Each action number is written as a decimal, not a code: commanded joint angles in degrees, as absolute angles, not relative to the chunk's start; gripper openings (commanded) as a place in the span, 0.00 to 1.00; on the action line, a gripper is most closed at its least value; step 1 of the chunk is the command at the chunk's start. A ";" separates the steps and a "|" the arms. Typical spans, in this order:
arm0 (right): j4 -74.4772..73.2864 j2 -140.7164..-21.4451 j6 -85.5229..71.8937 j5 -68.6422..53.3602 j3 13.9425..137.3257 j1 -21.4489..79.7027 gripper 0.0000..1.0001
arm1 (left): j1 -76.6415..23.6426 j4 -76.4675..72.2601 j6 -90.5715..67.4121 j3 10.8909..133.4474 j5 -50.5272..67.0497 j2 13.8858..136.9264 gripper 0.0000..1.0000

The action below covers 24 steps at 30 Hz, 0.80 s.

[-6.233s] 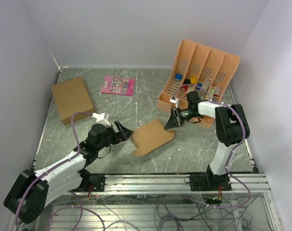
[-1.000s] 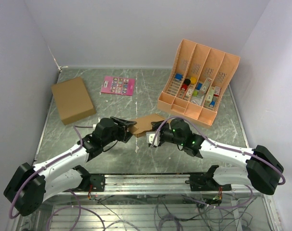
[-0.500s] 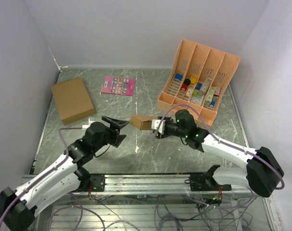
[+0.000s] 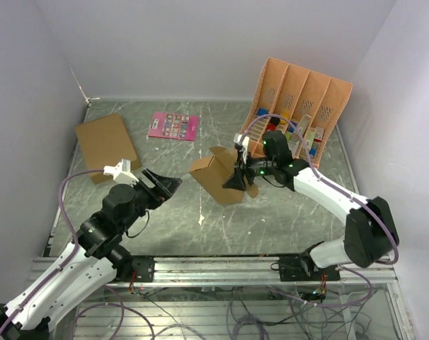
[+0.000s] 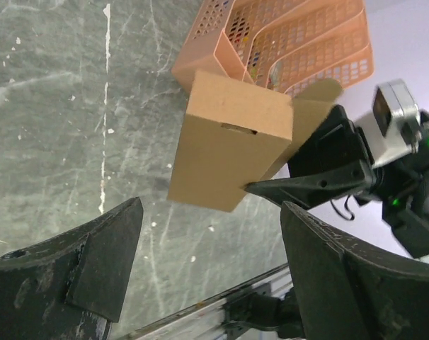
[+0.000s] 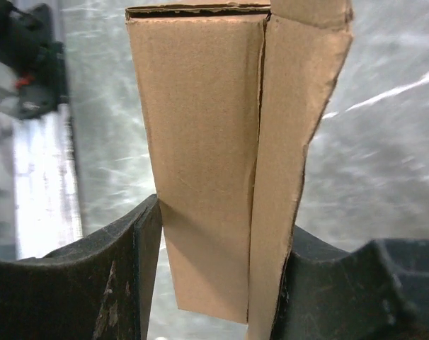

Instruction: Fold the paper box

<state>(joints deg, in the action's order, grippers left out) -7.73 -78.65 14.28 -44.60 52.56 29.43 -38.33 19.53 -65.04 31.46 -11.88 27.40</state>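
The paper box (image 4: 214, 175) is a brown cardboard carton, partly formed, with loose flaps at its ends. It hangs tilted above the table's middle. My right gripper (image 4: 238, 177) is shut on its right side. In the right wrist view the paper box (image 6: 207, 156) stands between both fingers (image 6: 140, 273), one flap loose along its right edge. My left gripper (image 4: 166, 185) is open and empty, a short way left of the box. The left wrist view has the paper box (image 5: 232, 142) beyond my wide jaws, with the right gripper (image 5: 310, 185) on its lower right corner.
A larger brown cardboard box (image 4: 105, 145) lies at the back left, a pink card (image 4: 173, 125) beside it. An orange file organizer (image 4: 299, 106) holding small items stands at the back right, just behind the right arm. A metal rail (image 4: 236, 268) runs along the near edge.
My left gripper moved up, open and empty. My right gripper lifted the box and turned it.
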 commanded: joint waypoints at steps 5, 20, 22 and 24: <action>-0.18 -85.72 -16.82 -60.15 46.77 24.73 0.40 | -38.05 15.03 -54.89 27.64 -8.04 27.59 0.88; 24.38 -96.74 -51.96 -55.53 37.44 24.10 0.41 | -38.02 9.95 -59.19 19.73 -5.75 27.22 0.87; 24.08 -97.33 -52.03 -54.65 37.31 24.09 0.44 | -38.01 6.90 -59.89 18.47 -4.21 29.67 0.87; 23.49 -97.67 -51.66 -53.76 37.18 24.08 0.46 | -38.05 3.27 -60.28 17.59 -2.56 33.88 0.85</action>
<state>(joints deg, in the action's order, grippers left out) 20.69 -96.62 -48.42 -55.68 37.80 24.32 -38.33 12.01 -58.92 19.20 -6.87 28.88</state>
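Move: The paper box is already in the right hand's grip, its middle about 4 cm to the left of the fingers and level with them front to back, 1 cm lower. A pale mark on the table lies roughly 10 cm left, 8 cm back and 16 cm below; the orange organiser stands some 20 cm ahead, 21 cm right and 10 cm lower. From the empty left hand, the box is about 18 cm right, 5 cm ahead and 6 cm lower. Keeping its grip on the flap end of the paper box, the right hand lowers it about 9 cm and rolls it some 65 degrees about the leftward-pointing fingers, forward side tipping down, while drawing back some 3 cm. Beside it the left hand, open and touching nothing, sinks about 8 cm, with a slight tilt. ##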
